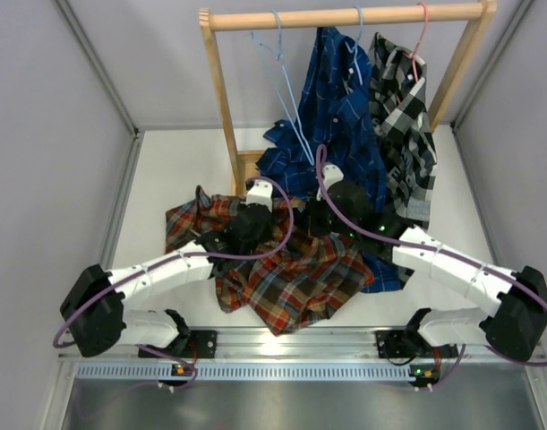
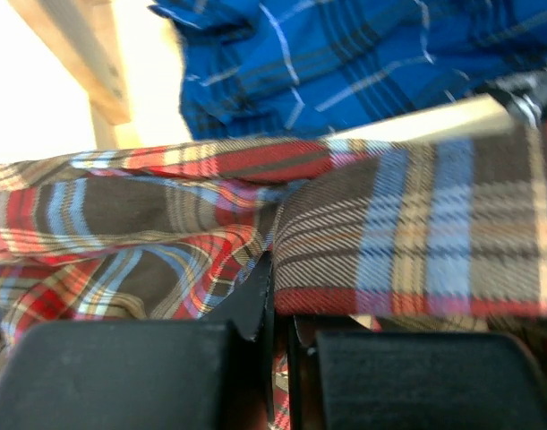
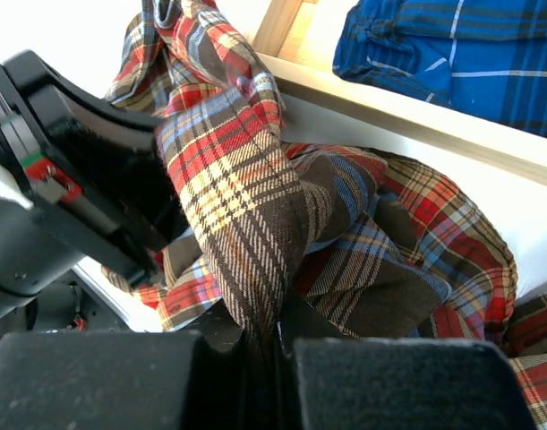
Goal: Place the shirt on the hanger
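The red-orange plaid shirt lies crumpled on the table between my two arms. My left gripper is shut on a fold of it near its upper edge; in the left wrist view the cloth is pinched between the jaws of that gripper. My right gripper is shut on a raised ridge of the same shirt, and the fabric runs down into its closed jaws. The light-blue wire hanger hangs by its hook from the wooden rail, behind both grippers.
A wooden clothes rack stands at the back, its post just behind the left gripper. On it hang a navy plaid shirt and, on a pink hanger, a black-and-white plaid shirt. Grey walls close both sides.
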{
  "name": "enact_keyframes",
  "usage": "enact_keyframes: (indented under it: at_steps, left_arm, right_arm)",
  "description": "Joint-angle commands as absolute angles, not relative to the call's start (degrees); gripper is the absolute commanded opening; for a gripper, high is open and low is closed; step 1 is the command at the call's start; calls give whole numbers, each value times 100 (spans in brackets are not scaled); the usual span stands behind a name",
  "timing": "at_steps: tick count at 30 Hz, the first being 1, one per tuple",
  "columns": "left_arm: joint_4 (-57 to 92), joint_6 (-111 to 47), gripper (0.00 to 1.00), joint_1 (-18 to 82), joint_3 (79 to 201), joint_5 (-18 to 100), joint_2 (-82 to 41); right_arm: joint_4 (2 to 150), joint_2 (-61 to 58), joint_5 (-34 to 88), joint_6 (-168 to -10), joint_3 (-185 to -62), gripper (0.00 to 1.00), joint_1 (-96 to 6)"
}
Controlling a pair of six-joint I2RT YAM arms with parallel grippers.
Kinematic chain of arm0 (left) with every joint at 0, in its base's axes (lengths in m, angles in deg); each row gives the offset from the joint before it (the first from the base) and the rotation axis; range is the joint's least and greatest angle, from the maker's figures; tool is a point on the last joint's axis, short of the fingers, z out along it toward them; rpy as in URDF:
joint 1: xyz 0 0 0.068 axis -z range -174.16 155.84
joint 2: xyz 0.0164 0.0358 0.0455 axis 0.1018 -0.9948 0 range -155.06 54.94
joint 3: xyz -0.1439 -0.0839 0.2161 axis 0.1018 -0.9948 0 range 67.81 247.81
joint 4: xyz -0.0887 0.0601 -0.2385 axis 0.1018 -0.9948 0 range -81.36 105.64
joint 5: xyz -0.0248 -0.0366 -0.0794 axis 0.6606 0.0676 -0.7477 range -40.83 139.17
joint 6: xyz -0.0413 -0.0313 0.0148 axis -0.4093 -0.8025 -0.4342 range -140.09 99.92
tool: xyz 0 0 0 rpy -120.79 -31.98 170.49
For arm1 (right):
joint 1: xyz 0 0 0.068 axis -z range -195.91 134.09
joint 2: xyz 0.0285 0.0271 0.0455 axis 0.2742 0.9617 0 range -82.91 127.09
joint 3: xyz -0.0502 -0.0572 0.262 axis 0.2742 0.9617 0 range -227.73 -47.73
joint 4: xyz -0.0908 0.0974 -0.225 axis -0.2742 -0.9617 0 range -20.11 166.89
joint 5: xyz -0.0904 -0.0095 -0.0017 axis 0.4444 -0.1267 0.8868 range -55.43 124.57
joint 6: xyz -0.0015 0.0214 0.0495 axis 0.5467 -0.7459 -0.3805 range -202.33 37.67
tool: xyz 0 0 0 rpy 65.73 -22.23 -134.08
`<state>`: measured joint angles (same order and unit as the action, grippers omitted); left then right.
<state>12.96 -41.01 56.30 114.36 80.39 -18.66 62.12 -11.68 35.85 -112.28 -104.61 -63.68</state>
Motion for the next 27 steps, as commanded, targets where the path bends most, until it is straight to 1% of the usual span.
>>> enact_keyframes:
  at_steps: [1,3,5,6,7,8,9,11,15,17,18,19,21,23,26,27]
  left_arm:
    - [1688,-4126,0,5629,11325,7406,-1582]
    - [1556,-4319,0,5629,11299,7072,-1389]
    - [708,-4765,0,5629,11386,6957,-1152]
    - [389,-4925,0,5629,11474,6860,-1107]
    - [82,-5161,0,5629,11640,6781,-1054]
    - [-365,-5233,0,5629,11702,6676,-1045]
    - [-579,-5278,0,5629,11773,6510,-1054]
    - [-1044,-5400,0,5621,11974,6455,-1106]
    - [-1222,-5410,0,5594,12116,6174,-1063]
    - [-1214,-5419,0,5559,12107,6016,-1001]
    - [-1214,-5436,0,5550,12107,5972,-975]
    - [-1205,-5436,0,5550,12107,5928,-975]
    - [-1214,-5445,0,5550,12090,5744,-975]
    - [-1214,-5515,0,5550,12063,5647,-957]
    - [-1179,-5559,0,5550,11993,5603,-896]
    - [-1178,-5559,0,5550,11976,5585,-878]
  right_arm:
    - [6300,-1260,3545,-11089,-10617,0,-6250]
    - [6169,-1024,3553,-10958,-10740,0,-6145]
    - [6011,-821,3702,-10774,-11003,1,-6092]
    - [5923,-646,3703,-10712,-11091,10,-6057]
    - [5713,-583,3712,-10641,-11284,21,-6065]
    - [5624,-556,3599,-10502,-11355,32,-6056]
    - [5580,-600,3502,-10404,-11391,46,-6065]
    - [5422,-766,3134,-10194,-11435,55,-6065]
    - [5176,-1687,3184,-10070,-11382,63,-6065]
    - [4905,-1891,3158,-9974,-11583,63,-6065]
    - [4772,-1970,3184,-9929,-11715,65,-6065]
    - [4649,-1980,3254,-9885,-12056,66,-6065]
    - [4237,-1840,3483,-9683,-12488,67,-6065]
    - [4016,-1656,3877,-9482,-13217,67,-6048]
    - [3568,-1059,3993,-9244,-14297,66,-5995]
    - [3427,-700,4071,-9200,-14570,65,-5986]
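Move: The shirt is already pinched by both hands, the left hand's grip just left of the right's. For the right hand, the free hanger's lower end lies about 5 cm ahead, straight above by some 19 cm. The blue shirt's middle is roughly 14 cm ahead, 6 right and 8 up, and the rack's front base rail has its middle 7 ahead, 7 right and 19 below. From the left hand the hanger's lower end is about 2 cm ahead, 8 right and 24 up. The shirt is let go by the right fingers, which open to about two thirds as that hand eases forward a little, backs off, then climbs fast, some 20 cm and slightly right, tipping its fingers up towards the hanger's lower end. The left hand keeps its pinch and draws back about 8 cm towards its base, tips dipping some 20 degrees. ##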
